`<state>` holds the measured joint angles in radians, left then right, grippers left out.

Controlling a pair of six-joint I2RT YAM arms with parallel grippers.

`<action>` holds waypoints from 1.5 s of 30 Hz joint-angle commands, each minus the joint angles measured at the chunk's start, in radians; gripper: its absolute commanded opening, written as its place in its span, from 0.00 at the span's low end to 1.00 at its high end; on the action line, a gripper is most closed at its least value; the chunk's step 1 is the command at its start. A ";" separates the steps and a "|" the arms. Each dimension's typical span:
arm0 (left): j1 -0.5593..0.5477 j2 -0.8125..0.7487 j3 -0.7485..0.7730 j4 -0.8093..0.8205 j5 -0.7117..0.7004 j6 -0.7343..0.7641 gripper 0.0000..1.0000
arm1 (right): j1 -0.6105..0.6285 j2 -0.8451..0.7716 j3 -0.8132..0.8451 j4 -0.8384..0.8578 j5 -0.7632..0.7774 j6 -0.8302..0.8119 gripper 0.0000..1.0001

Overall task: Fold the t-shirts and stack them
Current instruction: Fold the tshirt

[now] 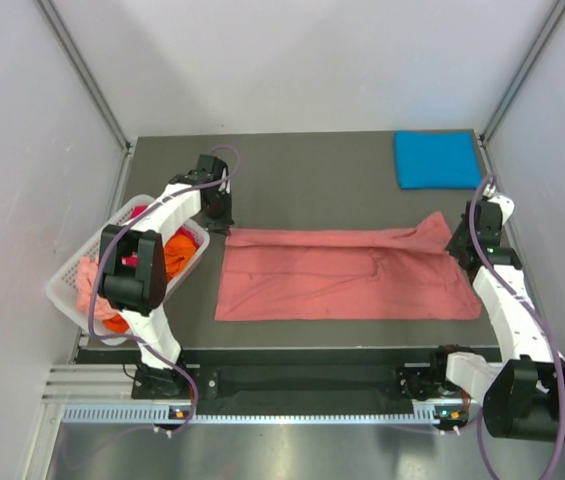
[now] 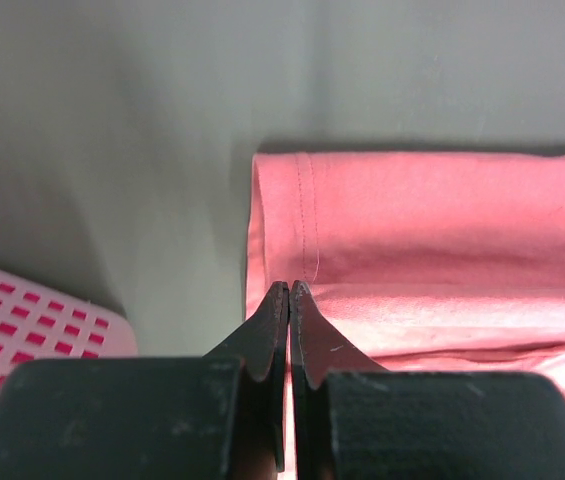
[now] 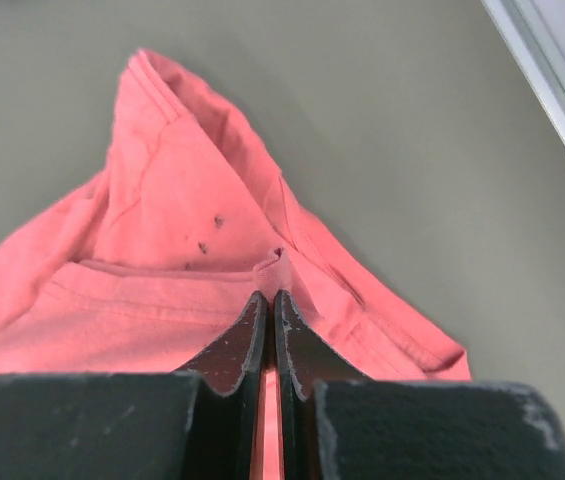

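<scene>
A salmon-pink t-shirt lies spread across the middle of the table, its far strip folded over toward me. My left gripper is at the shirt's far left corner, shut on the folded edge of the cloth; its tips meet there. My right gripper is at the far right end, shut on a pinch of the same shirt that pokes out past its tips. A bright blue t-shirt lies folded at the far right corner.
A white slatted basket stands at the table's left edge, holding magenta, orange and pale pink shirts. Its corner shows in the left wrist view. Walls close the left, back and right sides.
</scene>
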<state>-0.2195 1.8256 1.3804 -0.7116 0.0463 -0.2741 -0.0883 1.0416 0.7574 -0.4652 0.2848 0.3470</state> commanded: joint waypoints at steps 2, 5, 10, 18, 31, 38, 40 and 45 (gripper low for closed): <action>-0.007 -0.066 -0.044 -0.008 -0.036 -0.013 0.00 | -0.013 -0.034 -0.027 -0.038 0.025 0.038 0.00; -0.014 -0.066 -0.069 -0.009 -0.037 -0.014 0.00 | -0.013 -0.045 -0.069 -0.041 0.014 0.075 0.01; -0.037 -0.066 -0.090 -0.048 -0.085 -0.031 0.00 | -0.022 -0.023 -0.105 -0.058 0.008 0.135 0.04; -0.052 -0.034 0.024 -0.201 -0.295 -0.105 0.24 | -0.024 -0.035 -0.023 -0.145 -0.064 0.191 0.23; -0.251 0.044 0.144 -0.199 -0.157 -0.102 0.32 | 0.074 0.110 0.029 0.088 -0.375 0.188 0.21; -0.282 0.113 0.105 -0.253 -0.197 -0.166 0.37 | 0.223 0.290 0.108 0.049 -0.375 0.100 0.26; -0.282 0.112 0.089 -0.262 -0.229 -0.175 0.40 | 0.255 0.328 0.109 0.060 -0.384 0.066 0.29; -0.270 0.104 0.071 -0.287 -0.295 -0.189 0.40 | 0.291 0.380 0.131 0.068 -0.412 0.017 0.30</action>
<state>-0.4973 1.9553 1.4548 -0.9600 -0.1879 -0.4332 0.1810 1.4075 0.8230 -0.4301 -0.1062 0.4175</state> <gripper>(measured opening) 0.404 0.303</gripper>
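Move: Both hands still pinch the far layer of the red t-shirt. From the left hand, its landing place on the near layer is about 5 cm back, straight in line, 4 cm below; the basket stands roughly 24 cm left and 9 back. From the right hand, the landing place is some 6 cm back, straight in line, 9 below; the blue folded shirt lies about 21 cm ahead and 3 left. Both hands lower the held edge back some 4 cm, open, then shift inward, right hand about 15 cm. ##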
